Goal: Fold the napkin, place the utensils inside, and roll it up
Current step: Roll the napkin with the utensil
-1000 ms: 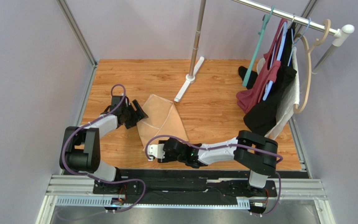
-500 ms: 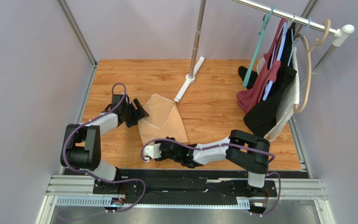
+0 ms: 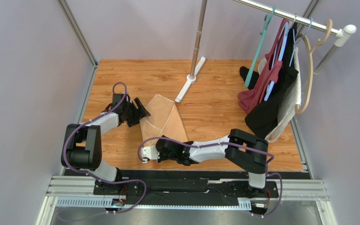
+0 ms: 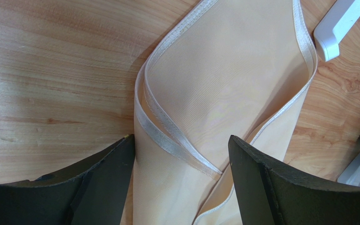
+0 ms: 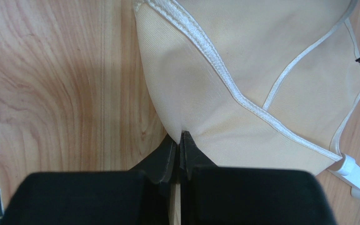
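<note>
The peach-tan napkin (image 3: 162, 117) lies folded on the wooden table, its white hems crossing over each other (image 4: 224, 79). My right gripper (image 3: 165, 149) points down at the napkin's near edge. Its jaws (image 5: 181, 137) are shut on a pinched-up ridge of the fabric (image 5: 261, 79). My left gripper (image 3: 142, 112) sits at the napkin's far left side. It is open (image 4: 181, 143), one finger at the cloth's left edge and the other over the cloth, holding nothing. The utensils are out of view.
A metal pole with a long white foot (image 3: 186, 86) stands just beyond the napkin; the foot (image 4: 339, 26) also shows in the left wrist view. Dark red, black and white garments (image 3: 271, 93) hang on a rack at the right. Grey walls enclose the table.
My right gripper has slid a little to the left and shut on the napkin's near edge. The left arm has moved only slightly.
</note>
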`<action>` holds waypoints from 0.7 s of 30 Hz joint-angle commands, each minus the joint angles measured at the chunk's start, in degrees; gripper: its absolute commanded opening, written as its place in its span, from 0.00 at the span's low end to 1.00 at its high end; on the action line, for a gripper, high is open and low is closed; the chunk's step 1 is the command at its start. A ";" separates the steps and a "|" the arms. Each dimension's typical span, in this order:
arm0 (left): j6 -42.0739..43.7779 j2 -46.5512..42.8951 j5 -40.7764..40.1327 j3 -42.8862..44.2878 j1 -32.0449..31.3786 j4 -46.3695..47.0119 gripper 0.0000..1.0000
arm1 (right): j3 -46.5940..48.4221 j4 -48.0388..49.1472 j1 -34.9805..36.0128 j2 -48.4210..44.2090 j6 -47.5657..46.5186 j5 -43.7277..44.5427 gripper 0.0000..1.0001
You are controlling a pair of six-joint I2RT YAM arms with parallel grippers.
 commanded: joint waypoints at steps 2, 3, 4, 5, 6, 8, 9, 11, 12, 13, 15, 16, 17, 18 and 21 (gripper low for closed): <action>-0.60 -3.74 0.45 2.37 0.34 -0.33 0.81 | 4.92 -12.02 0.13 2.14 2.89 -5.82 0.00; -0.51 -4.26 0.27 2.54 0.34 -0.68 0.81 | 5.36 -12.82 0.04 2.14 3.15 -6.09 0.00; -0.42 -5.14 -0.17 2.72 0.34 -0.85 0.81 | 5.89 -14.48 0.04 2.32 3.76 -6.44 0.00; -0.42 -5.67 -1.21 2.72 0.34 -1.12 0.81 | 7.29 -15.62 -0.30 2.23 4.20 -7.75 0.00; -0.33 -6.20 -1.75 2.81 0.34 -1.64 0.81 | 8.00 -16.68 -0.48 2.32 4.73 -8.63 0.00; -0.16 -7.78 -4.11 2.72 0.34 -2.26 0.81 | 10.80 -20.28 -1.71 2.67 7.01 -12.47 0.00; -0.16 -9.18 -4.91 2.37 0.34 -2.35 0.81 | 11.69 -21.51 -2.24 2.67 7.63 -13.81 0.00; -0.24 -10.42 -7.46 1.50 0.34 -2.44 0.82 | 13.79 -24.24 -3.82 2.76 9.48 -17.59 0.00; -0.33 -11.73 -8.16 1.06 0.34 -2.44 0.82 | 14.42 -24.95 -4.35 2.76 10.09 -18.82 0.00; -0.42 -12.44 -9.30 0.70 0.34 -2.35 0.82 | 15.03 -26.43 -5.40 2.84 10.97 -20.83 0.00; -0.51 -14.10 -10.36 -1.05 0.34 -2.00 0.82 | 16.97 -27.76 -6.28 3.11 11.76 -22.69 0.00; -0.94 -14.81 -11.24 -1.75 0.34 -1.91 0.83 | 17.41 -28.55 -7.24 3.37 12.03 -24.18 0.00; -1.03 -15.51 -11.77 -3.42 0.34 -1.65 0.83 | 17.76 -28.73 -7.69 3.63 12.73 -24.98 0.00; -1.38 -16.91 -12.47 -4.21 0.34 -1.38 0.83 | 18.20 -28.91 -8.21 3.72 13.08 -25.77 0.00; -1.74 -20.16 -13.71 -6.85 0.43 -1.21 0.83 | 19.60 -29.96 -10.15 4.69 14.75 -29.55 0.00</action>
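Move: My right hand already has its nearly shut fingers on the napkin's near edge; the middle of the napkin lies about 10 cm ahead and 3 cm to the right, and its near-left corner some 5 cm left and 1 cm back. The white stand foot's near end is roughly 20 cm ahead and 9 cm right. From my open left hand, the napkin's middle is about 8 cm right, 2 cm back and 2 cm below. I keep my right fingers pinched on the napkin's near edge and draw it back about 2 cm towards the table's front edge, then raise it about 1 cm while easing slightly forward, tipping the fingertips some 30 degrees back towards my base. Meanwhile my left hand, fingers still wide open, rises nearly 6 cm off the napkin's left edge and drifts 3 cm left, tilting slightly up. ##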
